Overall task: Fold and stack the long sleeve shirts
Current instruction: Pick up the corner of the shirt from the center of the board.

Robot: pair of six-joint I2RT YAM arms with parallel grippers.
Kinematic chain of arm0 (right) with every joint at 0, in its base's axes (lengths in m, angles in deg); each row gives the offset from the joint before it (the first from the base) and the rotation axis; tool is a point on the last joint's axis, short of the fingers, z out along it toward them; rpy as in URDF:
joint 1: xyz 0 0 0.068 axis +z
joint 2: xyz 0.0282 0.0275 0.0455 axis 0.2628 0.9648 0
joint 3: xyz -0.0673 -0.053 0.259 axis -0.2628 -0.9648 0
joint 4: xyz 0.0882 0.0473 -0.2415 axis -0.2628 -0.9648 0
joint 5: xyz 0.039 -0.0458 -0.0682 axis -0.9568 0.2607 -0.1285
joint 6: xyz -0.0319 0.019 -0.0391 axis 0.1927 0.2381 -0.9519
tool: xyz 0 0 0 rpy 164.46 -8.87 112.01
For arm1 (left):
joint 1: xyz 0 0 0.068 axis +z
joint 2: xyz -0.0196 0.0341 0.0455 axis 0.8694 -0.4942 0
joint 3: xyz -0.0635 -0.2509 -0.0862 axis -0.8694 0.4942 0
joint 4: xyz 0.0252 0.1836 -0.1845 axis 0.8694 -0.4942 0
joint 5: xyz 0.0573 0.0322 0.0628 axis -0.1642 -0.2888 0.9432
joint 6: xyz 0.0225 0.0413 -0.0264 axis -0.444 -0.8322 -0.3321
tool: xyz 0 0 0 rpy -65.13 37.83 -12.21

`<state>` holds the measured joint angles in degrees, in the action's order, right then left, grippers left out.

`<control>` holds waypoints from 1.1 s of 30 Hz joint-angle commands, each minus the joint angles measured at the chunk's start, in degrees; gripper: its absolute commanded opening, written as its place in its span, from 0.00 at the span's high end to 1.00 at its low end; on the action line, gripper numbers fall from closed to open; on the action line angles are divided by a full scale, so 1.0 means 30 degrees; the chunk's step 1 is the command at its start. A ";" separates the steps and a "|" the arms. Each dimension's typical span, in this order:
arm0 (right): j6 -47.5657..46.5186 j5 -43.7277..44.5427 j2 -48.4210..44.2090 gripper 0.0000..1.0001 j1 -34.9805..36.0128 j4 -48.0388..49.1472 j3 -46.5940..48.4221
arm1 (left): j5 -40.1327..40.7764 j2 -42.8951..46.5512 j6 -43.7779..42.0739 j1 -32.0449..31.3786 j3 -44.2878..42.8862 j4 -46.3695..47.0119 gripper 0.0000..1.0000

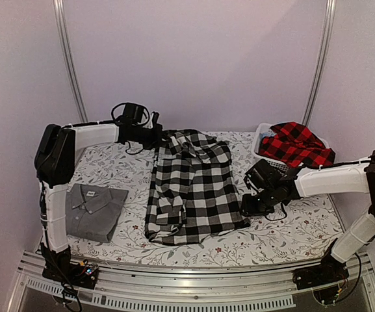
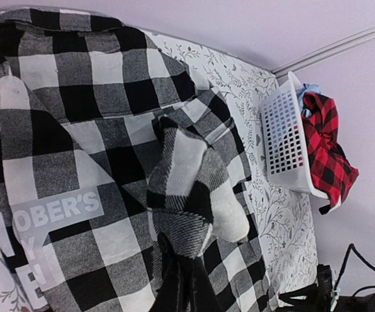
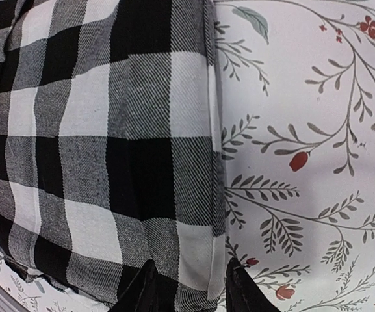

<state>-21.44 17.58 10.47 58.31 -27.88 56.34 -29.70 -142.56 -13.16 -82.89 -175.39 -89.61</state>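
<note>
The black-and-white check shirt lies spread lengthwise mid-table, white lettering showing in the left wrist view. My left gripper is at its far end, shut on a bunched fold of the check cloth that rises from between its fingers. My right gripper sits low at the shirt's right edge, open. Its fingertips straddle the hem, which lies flat on the table. The grey shirt lies folded at the near left. The red-and-black check shirt is heaped in the basket.
A white plastic basket stands at the far right corner, also in the left wrist view with the red shirt hanging over it. The flowered table cover shows bare to the right of the check shirt.
</note>
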 commanded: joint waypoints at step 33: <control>0.1203 -0.0758 0.1163 1.00 0.4053 -0.0536 0.3392 | 0.0237 0.2546 -0.2756 0.4000 -0.4745 -0.2897 1.00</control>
<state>-16.06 19.42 11.32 69.48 -30.10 63.97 -29.08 -139.64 -19.19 -75.37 -192.22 -98.25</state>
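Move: The near right hem corner of the checked shirt lies almost under the open right gripper, about 2 cm back, 1 cm left and 3 cm below. From that gripper, the folded-over sleeve end lies level with it some 25 cm to the left and 3 cm lower, and the basket with the red shirt about 24 cm ahead and 21 cm right. The left gripper, already holding cloth at the shirt's far end, has the corner roughly 28 cm back, 26 cm right, 12 cm below. Ease the right gripper down and back about 2 cm each onto the hem corner, shut the fingers to pinch it, then carry it left some 8 cm over the shirt while rising about 5. Meanwhile keep the left gripper shut on its cloth and raise it about 13 cm and somewhat forward, tilting the fingers up some 15 degrees, then swing it left, away from the basket. ##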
